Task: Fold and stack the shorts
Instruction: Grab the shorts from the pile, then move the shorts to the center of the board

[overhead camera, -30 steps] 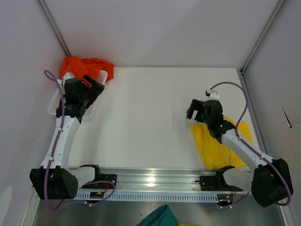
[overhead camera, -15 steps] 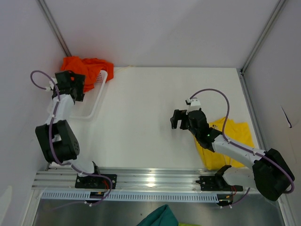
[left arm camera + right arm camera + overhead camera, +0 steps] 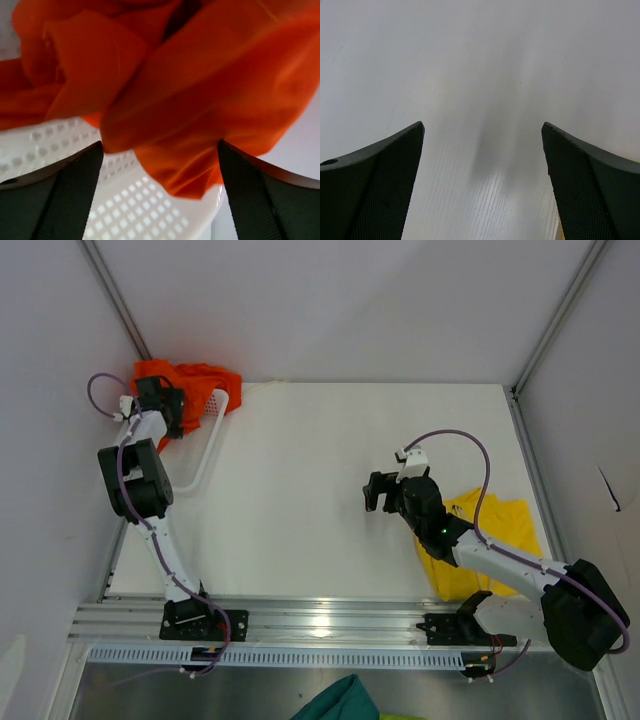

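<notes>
The orange-red shorts [image 3: 198, 379] lie crumpled at the far end of a white perforated basket [image 3: 207, 452] in the back left corner. My left gripper [image 3: 165, 408] is right over them and open. In the left wrist view the orange shorts [image 3: 190, 90] fill the top, and a fold hangs down between the two dark fingers [image 3: 55, 200] without being pinched. The yellow shorts [image 3: 492, 540] lie flat on the table at the right, under my right forearm. My right gripper [image 3: 384, 492] stands open to their left, over bare table [image 3: 480, 75], holding nothing.
The basket's white rim and floor [image 3: 145, 205] show under the orange fabric. A teal-green cloth [image 3: 340, 700] lies below the rail at the near edge. Grey walls and metal posts close in the table at the back and both sides.
My left arm has swung back and down to the basket's far end, onto the orange shorts. My right gripper moved left off the yellow shorts, then held still.
</notes>
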Controlling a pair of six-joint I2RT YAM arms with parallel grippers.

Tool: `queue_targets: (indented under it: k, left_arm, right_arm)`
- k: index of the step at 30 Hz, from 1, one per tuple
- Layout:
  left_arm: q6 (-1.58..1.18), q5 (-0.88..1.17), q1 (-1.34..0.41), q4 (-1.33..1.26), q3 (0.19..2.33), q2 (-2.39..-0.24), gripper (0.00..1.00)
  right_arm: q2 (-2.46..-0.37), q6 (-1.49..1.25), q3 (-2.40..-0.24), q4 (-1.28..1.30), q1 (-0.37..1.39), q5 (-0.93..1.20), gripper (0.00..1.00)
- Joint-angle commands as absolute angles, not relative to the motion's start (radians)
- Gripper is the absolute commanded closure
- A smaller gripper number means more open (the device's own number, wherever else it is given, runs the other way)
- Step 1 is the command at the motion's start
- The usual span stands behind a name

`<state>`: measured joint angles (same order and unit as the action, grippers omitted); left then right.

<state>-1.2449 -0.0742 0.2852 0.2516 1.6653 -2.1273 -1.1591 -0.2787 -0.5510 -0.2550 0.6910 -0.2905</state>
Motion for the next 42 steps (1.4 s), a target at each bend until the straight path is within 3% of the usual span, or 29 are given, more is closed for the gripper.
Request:
queue_targets:
  k: [1, 4, 5, 7, 8, 15, 20, 28, 31, 35, 38, 41, 42]
  left_arm:
    - [-1.275, -0.101, 0.293, 0.235, 1.753, -2.192, 0.07]
    - [-1.27, -0.078, 0.293, 0.137, 1.743, -2.22, 0.42]
    - [-1.266, -0.075, 0.293, 0.117, 1.744, -2.22, 0.63]
    - [-1.235, -0.069, 0.293, 0.063, 1.753, -2.209, 0.82]
    - [-1.224, -0.063, 0.291, 0.045, 1.765, -2.203, 1.0]
    - [-1.209, 0.093, 0.282, -0.138, 1.795, -2.091, 1.0]
    - [-1.158, 0.202, 0.183, -0.276, 1.83, -1.925, 1.0]
    - [-0.912, 0.195, -0.076, -0.316, 1.772, -1.559, 1.0]
    - [-0.77, 0.085, -0.199, -0.249, 1.792, -1.421, 1.0]
    - [-0.77, 0.068, -0.265, -0.195, 1.818, -1.309, 1.0]
    - [-0.813, 0.068, -0.275, -0.167, 1.746, -1.212, 1.0]
    - [-0.885, 0.043, -0.275, -0.167, 1.574, -1.071, 1.0]
    - [-0.902, 0.054, -0.279, -0.181, 1.422, -1.033, 1.0]
  right_arm:
    - [-1.137, -0.256, -0.545, -0.314, 0.695, -0.33, 0.01]
    - [-1.144, -0.255, -0.548, -0.322, 0.695, -0.321, 0.01]
    - [-1.146, -0.253, -0.549, -0.322, 0.695, -0.321, 0.01]
    - [-1.157, -0.253, -0.551, -0.324, 0.695, -0.318, 0.01]
    - [-1.158, -0.252, -0.554, -0.327, 0.693, -0.313, 0.0]
    - [-1.18, -0.244, -0.569, -0.322, 0.693, -0.293, 0.01]
    - [-1.174, -0.235, -0.569, -0.324, 0.692, -0.275, 0.01]
    - [-1.152, -0.226, -0.555, -0.331, 0.692, -0.276, 0.01]
    - [-1.149, -0.222, -0.554, -0.333, 0.692, -0.279, 0.01]
    - [-1.141, -0.222, -0.549, -0.333, 0.692, -0.291, 0.01]
    - [-1.103, -0.227, -0.529, -0.341, 0.69, -0.311, 0.01]
    - [-1.039, -0.229, -0.493, -0.362, 0.687, -0.339, 0.01]
    - [-1.025, -0.23, -0.483, -0.364, 0.687, -0.35, 0.0]
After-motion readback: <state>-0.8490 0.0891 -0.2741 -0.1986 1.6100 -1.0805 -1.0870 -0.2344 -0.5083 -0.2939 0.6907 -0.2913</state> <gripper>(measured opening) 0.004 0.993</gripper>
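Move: The orange shorts lie crumpled over the far end of the white basket, bunched just under the open left fingers. Their middle is about 4 cm ahead of the left hand, 2 cm to its right and 4 cm below. The basket's middle sits some 8 cm back, level sideways and 6 cm lower. From the right hand, those shorts are roughly 27 cm ahead, 47 cm to the left and 8 cm below. Dip the open left gripper about 3 cm down and slightly forward into the orange shorts and shut the fingers on the cloth. Keeping that pinch, sweep fast up nearly 60 cm, then also right and well back towards the base, tipping the fingers upward some 80 degrees as you go. ##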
